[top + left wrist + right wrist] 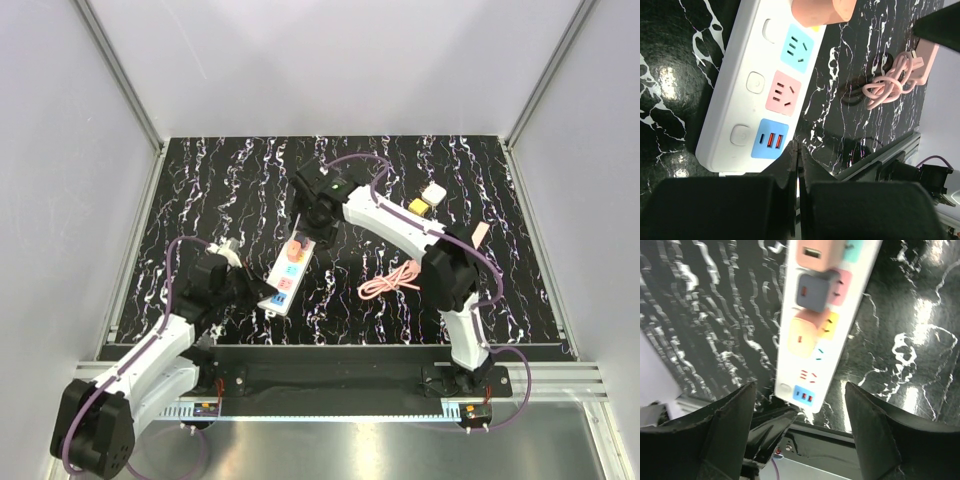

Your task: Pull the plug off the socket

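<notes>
The socket (pixel 287 278) is a long white power strip lying slantwise mid-table, seen close up in the left wrist view (pixel 740 90) and the right wrist view (pixel 790 360). An orange plug (pixel 295 247) (pixel 822 11) (pixel 807 332) sits in it, with a grey-blue adapter (pixel 812 290) and a pink one (pixel 815 252) plugged in beyond. My left gripper (pixel 260 297) (pixel 798 144) is shut, empty, its tips at the strip's near end by the blue USB patch. My right gripper (pixel 320 232) (pixel 800 387) hangs open over the strip's far half, fingers astride it, holding nothing.
A coiled pink cable (pixel 390 282) (pixel 885 82) lies right of the strip. A white cube (pixel 433 192) and a yellow one (pixel 418 207) sit at the back right. White walls enclose the table on three sides; an aluminium rail (pixel 350 375) runs along the near edge.
</notes>
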You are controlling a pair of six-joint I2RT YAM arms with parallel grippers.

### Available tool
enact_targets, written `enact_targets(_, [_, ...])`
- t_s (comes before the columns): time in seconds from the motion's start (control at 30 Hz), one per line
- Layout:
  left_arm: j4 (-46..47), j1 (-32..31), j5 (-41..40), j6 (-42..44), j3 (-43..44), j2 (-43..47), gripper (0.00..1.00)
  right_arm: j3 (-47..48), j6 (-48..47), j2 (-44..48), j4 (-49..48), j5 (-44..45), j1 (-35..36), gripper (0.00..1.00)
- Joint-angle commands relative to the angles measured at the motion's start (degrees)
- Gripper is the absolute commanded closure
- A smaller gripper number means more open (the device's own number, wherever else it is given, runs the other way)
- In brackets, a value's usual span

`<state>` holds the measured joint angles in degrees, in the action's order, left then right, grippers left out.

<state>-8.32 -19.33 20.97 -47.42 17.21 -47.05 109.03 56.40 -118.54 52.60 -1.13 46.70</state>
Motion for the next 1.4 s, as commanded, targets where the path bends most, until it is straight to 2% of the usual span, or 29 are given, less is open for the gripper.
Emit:
enact_targets(0.0, [4.1, 0.2, -0.8, 1.7, -0.2, -0.5, 1.00, 3.1, 3.4, -2.0, 3.9, 4.4, 1.7, 0.24])
enact_targets(0.17, [4.7, 0.3, -2.1, 2.5, -1.4, -1.1, 1.00, 6.4, 4.7, -5.9, 3.9, 4.5, 3.3, 0.29])
enact_targets(0.67, [6.1, 0.3, -3.7, 2.7, -4.5, -2.3, 1.00, 12.9, 5.2, -12.2, 6.9, 7.2, 3.6, 0.29])
enact_targets(0.97, [5.5, 0.2, -4.0, 2.7, -5.3, -0.5, 1.00, 21.2, 4.9, -17.9, 12.4, 9.1, 3.8, 0.37])
enact_targets(1.2, [4.5, 0.3, -4.4, 2.7, -5.3, 0.3, 1.00, 22.3, 4.8, -19.7, 12.6, 8.6, 3.8, 0.49])
enact_targets(1.3, [3.6, 0.3, -5.1, 2.9, -5.3, -0.5, 1.00, 23.1, 4.2, -20.4, 12.8, 8.2, 3.7, 0.58])
enact_targets(1.37, [3.5, 0.3, -4.9, 2.7, -5.2, -1.4, 1.00, 23.5, 3.9, -20.7, 12.9, 8.7, 3.7, 0.61])
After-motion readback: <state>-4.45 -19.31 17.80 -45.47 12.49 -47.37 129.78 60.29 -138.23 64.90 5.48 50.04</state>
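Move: Seen from the right hand, the lone pink plug on the strip lies about 1 cm ahead, 3 cm left and 7 cm below. The dark plug is some 3 cm farther out and 2 cm to the right of it, and the pink adapter about 6 cm farther out and 3 cm right of it. For the left hand, the blue USB socket is level with it, 1 cm left and 3 cm down; the pink plug is about 10 cm ahead and 3 cm right. Sinking about 7 cm with a drift of some 3 cm to its left, the right hand comes down over the pink plug, tipping roughly 10 degrees steeper, while its fingers narrow from wide open to pinch the plug's two sides. The left hand, still shut, lowers about 3 cm until its fingertips rest on the blue USB socket at the strip's near end, and stays there. ##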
